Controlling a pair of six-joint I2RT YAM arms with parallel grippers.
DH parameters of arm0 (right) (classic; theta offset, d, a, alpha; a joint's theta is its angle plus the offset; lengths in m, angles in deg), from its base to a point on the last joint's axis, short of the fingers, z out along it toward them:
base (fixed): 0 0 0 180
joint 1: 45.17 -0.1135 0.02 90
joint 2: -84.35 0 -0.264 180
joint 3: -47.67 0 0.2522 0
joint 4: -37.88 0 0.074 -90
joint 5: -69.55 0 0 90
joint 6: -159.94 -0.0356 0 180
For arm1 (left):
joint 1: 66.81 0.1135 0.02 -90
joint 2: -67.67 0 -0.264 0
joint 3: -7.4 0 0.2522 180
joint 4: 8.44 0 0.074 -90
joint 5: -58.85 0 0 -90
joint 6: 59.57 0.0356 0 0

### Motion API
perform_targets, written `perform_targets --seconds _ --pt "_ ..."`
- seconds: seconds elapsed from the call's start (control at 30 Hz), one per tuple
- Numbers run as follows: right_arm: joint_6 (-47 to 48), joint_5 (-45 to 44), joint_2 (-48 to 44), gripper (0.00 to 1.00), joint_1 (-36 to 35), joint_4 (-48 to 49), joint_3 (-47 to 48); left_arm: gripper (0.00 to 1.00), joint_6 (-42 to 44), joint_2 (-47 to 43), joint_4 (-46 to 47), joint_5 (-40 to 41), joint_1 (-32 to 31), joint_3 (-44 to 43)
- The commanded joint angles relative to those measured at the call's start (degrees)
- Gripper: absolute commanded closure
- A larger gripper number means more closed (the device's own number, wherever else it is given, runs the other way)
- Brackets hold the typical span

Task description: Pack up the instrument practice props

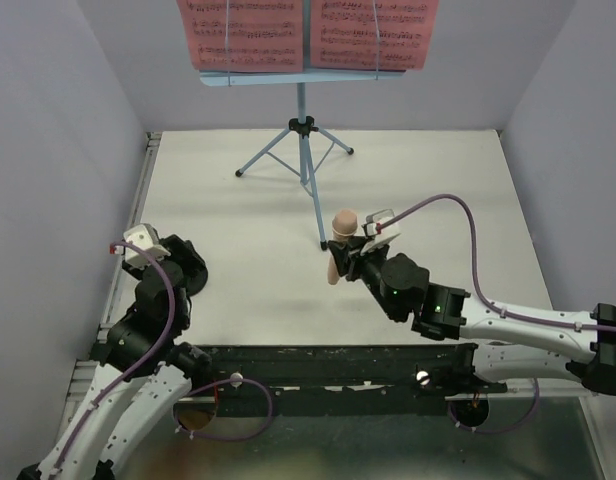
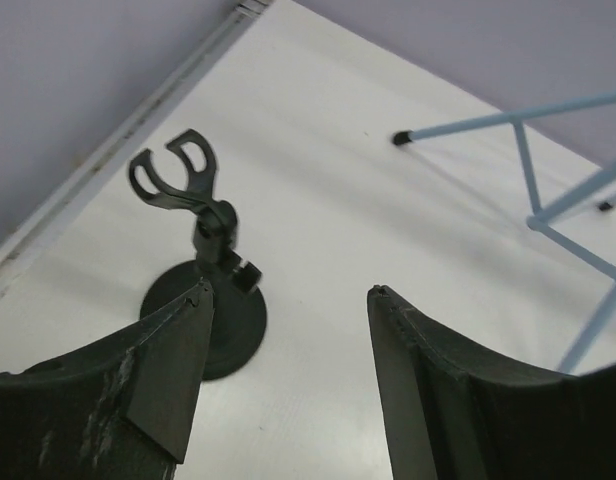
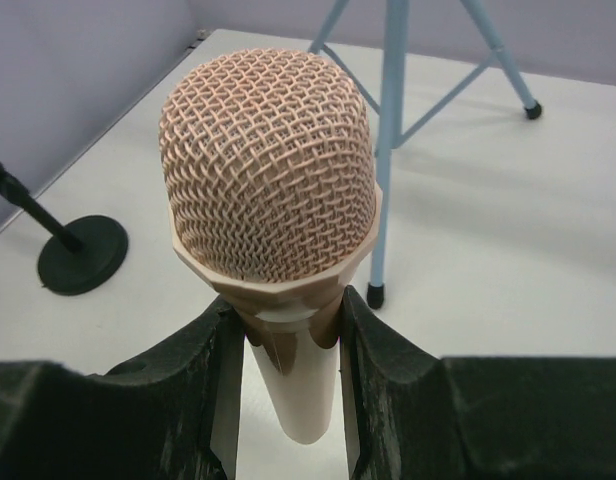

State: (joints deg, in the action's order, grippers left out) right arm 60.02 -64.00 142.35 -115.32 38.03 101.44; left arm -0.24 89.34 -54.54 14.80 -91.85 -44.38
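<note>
The light-blue music stand [image 1: 303,130] stands at the back, with two pink sheet-music pages [image 1: 306,32] on its desk. My right gripper [image 1: 350,252] [image 3: 288,300] is shut on the neck of the beige-pink toy microphone [image 1: 340,245] [image 3: 268,170] and holds it upright above the table, mesh head up. The short black mic stand [image 2: 203,300] stands upright on its round base, its clip [image 2: 178,175] empty. My left gripper [image 1: 158,250] [image 2: 288,290] is open just short of it; its left fingertip [image 2: 193,310] overlaps the base in the picture. Nothing lies between its fingers.
Grey walls close in the white table [image 1: 428,180] on three sides, and a rail [image 2: 138,125] runs along the left wall. The tripod's legs [image 3: 388,150] spread over the middle back, one foot [image 3: 374,296] just beyond the microphone. The mic stand [image 3: 83,255] sits far left.
</note>
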Motion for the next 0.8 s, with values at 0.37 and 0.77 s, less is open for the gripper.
perform_targets --seconds 0.37,0.77 --pt "-20.1 41.1 2.0 0.99 13.3 -13.7 12.0 0.15 5.8 -0.7 23.2 -58.7 -14.1 2.5" --pt "-23.2 50.1 4.8 0.99 13.9 -11.0 14.0 0.01 -3.2 10.3 44.1 -78.9 -14.2 8.7"
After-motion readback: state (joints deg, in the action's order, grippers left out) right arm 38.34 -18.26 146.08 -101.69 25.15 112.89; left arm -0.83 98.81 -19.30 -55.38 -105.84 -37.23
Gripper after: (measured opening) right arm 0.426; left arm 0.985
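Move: The microphone, held upright-slanting in the right fingers just under its head, has its middle some 36 cm to the left hand's right, 2 cm back and 2 cm lower. The black mic stand is about 6 cm ahead of the left hand, 4 cm left, 12 cm below. From the right hand, the microphone's middle is 2 cm back, 1 cm left, 4 cm below; the music stand's near foot is about 10 cm ahead, 3 cm left, 24 cm down. The opening left hand sweeps some 26 cm right, turning clockwise towards the microphone the right hand carries left. ##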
